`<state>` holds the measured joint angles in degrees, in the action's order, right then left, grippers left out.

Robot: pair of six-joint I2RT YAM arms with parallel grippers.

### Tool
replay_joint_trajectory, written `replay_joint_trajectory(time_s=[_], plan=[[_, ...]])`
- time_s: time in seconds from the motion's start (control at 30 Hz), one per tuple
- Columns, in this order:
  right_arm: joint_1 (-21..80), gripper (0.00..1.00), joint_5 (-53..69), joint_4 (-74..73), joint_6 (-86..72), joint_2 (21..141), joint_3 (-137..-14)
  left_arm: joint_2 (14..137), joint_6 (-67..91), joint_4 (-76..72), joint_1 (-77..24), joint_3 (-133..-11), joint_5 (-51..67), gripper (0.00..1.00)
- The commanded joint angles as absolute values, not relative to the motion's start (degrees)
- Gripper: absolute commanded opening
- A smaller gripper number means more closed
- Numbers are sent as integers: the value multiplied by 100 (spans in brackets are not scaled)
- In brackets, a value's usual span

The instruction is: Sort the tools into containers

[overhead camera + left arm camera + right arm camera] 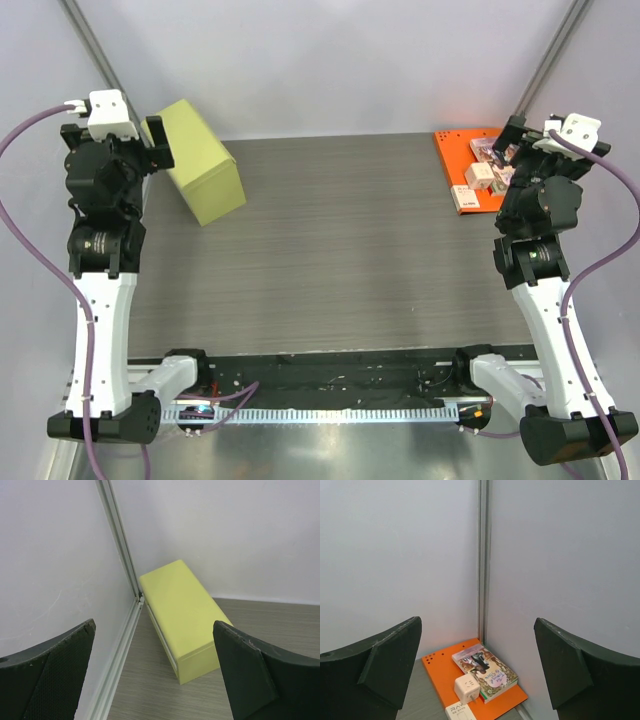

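Observation:
No tools show in any view. A yellow box [205,160] with its lid shut lies at the table's back left corner. My left gripper [115,135] hovers beside it and is open and empty. In the left wrist view the yellow box [185,605] lies ahead between the spread fingers of that gripper [154,630]. My right gripper [556,140] is raised at the back right and is open and empty. In the right wrist view the right gripper [478,625] faces the corner of the walls.
An orange board [440,672] lies in the back right corner [455,150]. On it are a book [485,670], a white cube plug [466,688] and a flat white box [457,712]. Grey walls and metal posts close in both back corners.

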<state>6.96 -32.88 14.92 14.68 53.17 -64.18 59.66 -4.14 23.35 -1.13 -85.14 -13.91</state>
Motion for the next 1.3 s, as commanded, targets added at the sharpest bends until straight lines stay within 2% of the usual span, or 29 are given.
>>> replay_joint_trajectory(time_s=[0.0, 0.3, 0.63, 0.9, 1.13, 1.27], plan=[[721, 100, -2770, 1451, 1687, 5300, -6478, 6310, -466, 1635, -123, -8455, -1310, 100], [712, 100, -2347, 1213, 1749, 5432, -6434, 8240, -440, 1046, -105, -9043, -1670, 100], [721, 100, -2232, 994, 1793, 5668, -6433, 10965, 932, 1626, 826, -11723, -589, 100], [712, 100, -2145, 554, 1696, 5888, -6627, 12383, 738, 1775, 905, -13155, -335, 100], [668, 100, -1987, 299, 1609, 6073, -6706, 13060, 913, 1266, 1186, -13525, 482, 100], [607, 100, -1855, 194, 1495, 6170, -6759, 13499, 1046, 1274, 1318, -13939, 519, 100]])
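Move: The yellow box lies about 28 cm ahead of the left gripper, roughly straight in line and some 40 cm below. The orange board is about 28 cm ahead of the right gripper, 6 cm to its right and 48 cm down; on it the white cube sits 27 cm ahead and 3 cm right of that gripper, the book 30 cm ahead and 8 cm right, and the white label card 21 cm ahead and 2 cm left. Swing the open left gripper forward about 33 cm towards the yellow box and sink it some 20 cm, easing left from midway, tipping the fingers down about 15 degrees and dropping the gripper's left side as much. Meanwhile lower the open right gripper about 9 cm and forward 6 cm towards the orange board, drifting left, pitching its fingers down some 20 degrees and turning it slightly counter-clockwise. ##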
